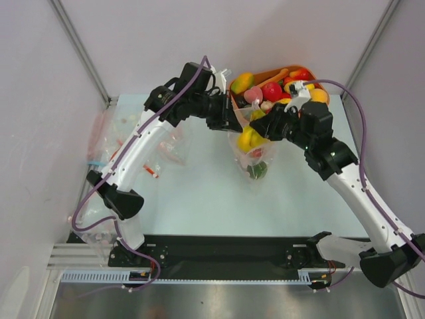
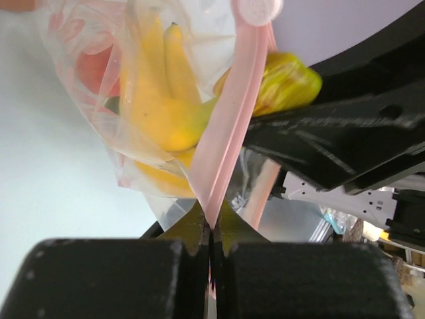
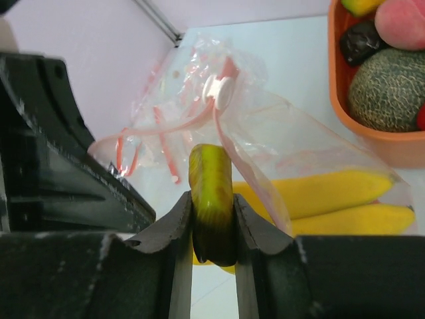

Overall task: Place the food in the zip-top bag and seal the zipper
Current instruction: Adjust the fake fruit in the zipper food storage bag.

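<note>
My left gripper point(image 1: 234, 118) is shut on the pale pink zipper strip point(image 2: 229, 139) of the zip-top bag point(image 1: 252, 154) and holds the bag's mouth up off the table; the pinch shows in the left wrist view point(image 2: 212, 224). Yellow bananas point(image 2: 163, 100) lie inside the bag, with a red piece point(image 2: 96, 66) and a green piece point(image 1: 257, 170) lower down. My right gripper point(image 3: 212, 199) is shut on a yellow-green food piece point(image 3: 211, 186) right at the bag's mouth, above the bananas point(image 3: 332, 199). From the top view the right gripper point(image 1: 261, 119) is beside the left one.
The orange oval tub point(image 1: 324, 85) with more toy food stands at the back right, close behind both grippers; its rim point(image 3: 372, 136) and a netted melon point(image 3: 388, 90) show in the right wrist view. Other clear bags point(image 1: 113, 136) lie at the table's left by the wall.
</note>
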Robot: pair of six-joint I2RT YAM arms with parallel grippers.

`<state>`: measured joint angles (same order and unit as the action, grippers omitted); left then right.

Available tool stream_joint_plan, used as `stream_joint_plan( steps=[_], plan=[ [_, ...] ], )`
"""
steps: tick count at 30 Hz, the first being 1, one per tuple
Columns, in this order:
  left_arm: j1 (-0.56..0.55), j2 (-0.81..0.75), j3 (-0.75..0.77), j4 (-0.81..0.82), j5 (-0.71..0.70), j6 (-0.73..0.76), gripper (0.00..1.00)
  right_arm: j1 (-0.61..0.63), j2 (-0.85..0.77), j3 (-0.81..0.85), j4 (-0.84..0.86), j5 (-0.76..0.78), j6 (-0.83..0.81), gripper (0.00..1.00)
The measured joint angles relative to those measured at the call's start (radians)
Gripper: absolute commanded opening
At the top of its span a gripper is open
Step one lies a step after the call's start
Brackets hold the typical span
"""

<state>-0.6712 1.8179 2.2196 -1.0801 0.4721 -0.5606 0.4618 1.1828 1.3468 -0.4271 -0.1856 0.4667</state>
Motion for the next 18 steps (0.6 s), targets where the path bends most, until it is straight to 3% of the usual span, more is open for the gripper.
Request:
stream_joint_plan(
  steps=[6, 11, 13, 14, 15, 18],
  plan=[
    [0.0, 0.0, 0.023, 0.0, 0.039, -0.038, 0.0, 0.139, -0.125, -0.264, 0.206, 0.056, -0.113, 0.11],
    [0.0, 0.0, 0.023, 0.002, 0.09, -0.068, 0.0, 0.185, -0.14, -0.36, 0.292, 0.103, -0.208, 0.18],
    [0.0, 0.0, 0.023, 0.011, 0.113, -0.08, 0.0, 0.184, -0.137, -0.363, 0.318, 0.124, -0.234, 0.32],
    [0.0, 0.0, 0.023, 0.014, 0.121, -0.087, 0.0, 0.184, -0.133, -0.363, 0.331, 0.132, -0.243, 0.44],
    [0.0, 0.0, 0.023, 0.018, 0.132, -0.092, 0.0, 0.184, -0.129, -0.363, 0.342, 0.137, -0.251, 0.69],
    [0.0, 0.0, 0.023, 0.016, 0.142, -0.096, 0.0, 0.184, -0.115, -0.356, 0.352, 0.153, -0.267, 0.82]
  ],
)
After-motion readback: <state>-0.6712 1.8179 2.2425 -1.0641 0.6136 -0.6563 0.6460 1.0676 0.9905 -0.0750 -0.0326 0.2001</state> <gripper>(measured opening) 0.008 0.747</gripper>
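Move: The right hand already holds the green-yellow fruit at the bag's mouth. The bananas it is taken to, inside the bag, lie about 6 cm below this hand and 3 cm ahead, with no sideways offset. The zipper edge pinched by the left fingers is some 5 cm left and 2 cm ahead, nearly level; the fruit basket stands roughly 19 cm ahead, 7 cm right and 22 cm lower. From the left hand the bananas are about 5 cm right, 1 cm ahead and 7 cm below. The right hand carries the green-yellow fruit quickly down about 5 cm into the bag's mouth while swinging back 4 cm and left 3 cm, then eases some 2 cm forward again, rolling its left side downward by about 20 degrees over the whole move, and at the end spreads its fingers wide to free the fruit between them. Meanwhile the left hand keeps its pinch on the pink zipper edge and draws it up and back by roughly 2 cm each way, drifting slightly right and tilting a little. ##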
